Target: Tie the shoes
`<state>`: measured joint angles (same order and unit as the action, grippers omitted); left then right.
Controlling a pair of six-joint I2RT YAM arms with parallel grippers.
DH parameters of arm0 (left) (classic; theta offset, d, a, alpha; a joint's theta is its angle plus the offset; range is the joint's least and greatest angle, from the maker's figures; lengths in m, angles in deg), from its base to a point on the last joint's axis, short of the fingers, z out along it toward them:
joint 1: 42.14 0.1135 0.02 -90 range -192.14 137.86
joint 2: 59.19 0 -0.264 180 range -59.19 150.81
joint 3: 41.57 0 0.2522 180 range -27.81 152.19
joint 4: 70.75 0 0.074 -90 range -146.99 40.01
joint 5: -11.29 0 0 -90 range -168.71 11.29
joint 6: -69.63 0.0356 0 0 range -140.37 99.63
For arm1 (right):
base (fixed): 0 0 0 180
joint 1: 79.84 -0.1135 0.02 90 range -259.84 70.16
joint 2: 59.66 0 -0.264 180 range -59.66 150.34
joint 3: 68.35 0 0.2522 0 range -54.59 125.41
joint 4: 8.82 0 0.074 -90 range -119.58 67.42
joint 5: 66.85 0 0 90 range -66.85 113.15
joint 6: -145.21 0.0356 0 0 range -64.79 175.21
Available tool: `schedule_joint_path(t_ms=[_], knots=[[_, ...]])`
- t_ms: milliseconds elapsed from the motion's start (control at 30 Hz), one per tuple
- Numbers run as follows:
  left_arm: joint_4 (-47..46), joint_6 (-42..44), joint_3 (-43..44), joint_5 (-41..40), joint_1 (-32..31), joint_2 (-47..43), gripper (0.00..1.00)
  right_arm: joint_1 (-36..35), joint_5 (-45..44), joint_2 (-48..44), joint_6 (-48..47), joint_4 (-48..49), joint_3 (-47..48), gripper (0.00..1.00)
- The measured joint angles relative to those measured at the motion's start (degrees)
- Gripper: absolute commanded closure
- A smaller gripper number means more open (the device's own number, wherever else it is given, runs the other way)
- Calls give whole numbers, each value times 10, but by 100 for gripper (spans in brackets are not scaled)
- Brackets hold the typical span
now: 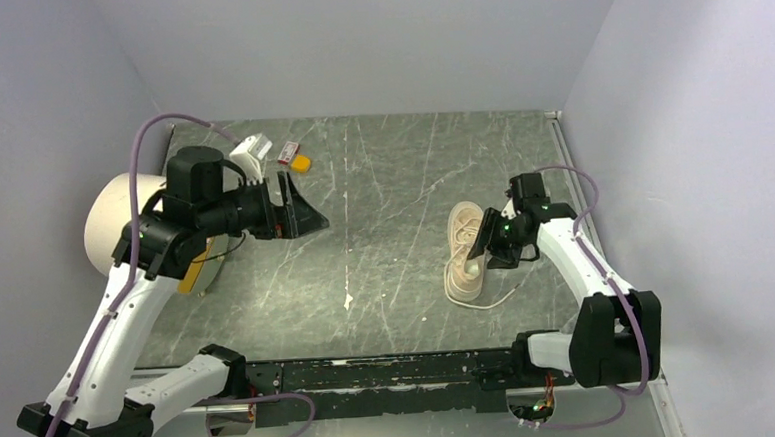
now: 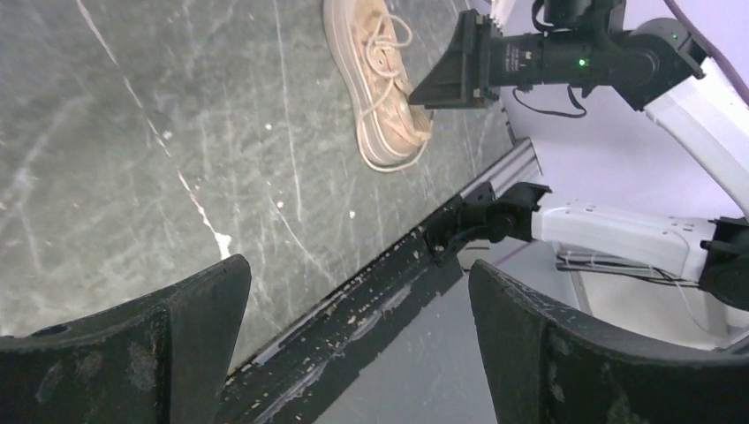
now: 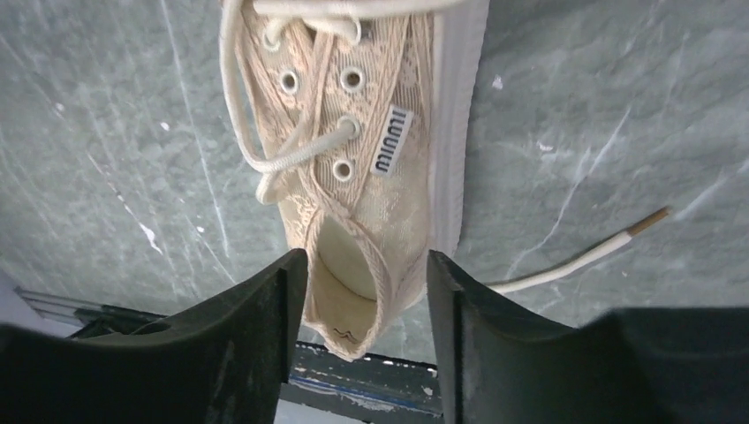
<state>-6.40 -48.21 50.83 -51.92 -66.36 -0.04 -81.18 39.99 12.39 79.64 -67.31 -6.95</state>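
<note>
The cream low-top sneaker (image 1: 461,260) lies on the dark table right of centre, its laces loose. In the right wrist view the shoe (image 3: 371,132) shows its eyelets and heel, and one lace end (image 3: 574,263) trails on the table to its right. My right gripper (image 3: 362,283) is open, its jaws straddling the heel with a gap on the right side. It hovers over the shoe in the top view (image 1: 483,242). My left gripper (image 1: 308,215) is open and empty, raised well left of the shoe. The left wrist view shows the shoe (image 2: 375,84) far off.
A large cream cylinder (image 1: 113,225) stands at the left behind the left arm. A small red card (image 1: 288,152) and a yellow piece (image 1: 302,164) lie at the back left. A black rail (image 1: 371,370) runs along the near edge.
</note>
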Motion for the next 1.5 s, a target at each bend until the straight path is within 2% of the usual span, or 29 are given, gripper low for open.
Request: schedule_joint_path(t_ms=[100,267,467,633,767,900,1100,1200,1367,1500], knots=[[-31,-29,-64,31,0,-24,2,-30,-24,-2,10,-4,-11,53],[-98,-77,-140,88,0,-28,3,-66,-69,10,35,-2,-29,52],[-127,-83,-138,121,-12,33,3,-111,-110,43,54,24,-47,55],[-100,-37,-134,126,-19,76,3,-172,-100,44,55,53,-44,68],[-55,-4,-123,114,-19,81,3,-217,-86,57,52,78,-41,86],[-27,15,-91,86,-19,66,6,-278,-93,91,55,80,-4,99],[10,3,-30,-35,-19,-2,5,-446,-78,144,108,85,112,100],[11,-17,-7,-76,-19,-48,3,-501,-67,158,142,92,176,100],[10,-40,-4,-107,-19,-88,3,-521,-76,144,176,98,235,100],[2,-44,-4,-107,-19,-75,3,-515,-133,104,176,71,217,100]])
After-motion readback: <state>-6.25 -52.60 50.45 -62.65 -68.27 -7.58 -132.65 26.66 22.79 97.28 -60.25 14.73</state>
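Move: The shoe lies toe outward under the right hand, its opening about 3 cm back, 3 cm left and 4 cm below. The loose laces on its front part are some 5 cm ahead, 4 cm left and 3 cm lower; the free lace tip lies about 6 cm back, 9 cm right and 9 cm down on the table. From the left hand, high up, the opening is roughly level in reach, about 30 cm right and 29 cm below. The right hand sinks about 4 cm and draws back a little to the shoe's opening, its half-open fingers shutting fully to pinch the rim on the right side as the hand starts left; it then lifts and sweeps the shoe left until it is some 25 cm from where it began, turning about 30 degrees counter-clockwise and easing slightly back right at the end. Meanwhile the left hand, fingers wide open and empty, dips with a slight drift right, tipping further down, then comes back up and left to just above its starting height. ##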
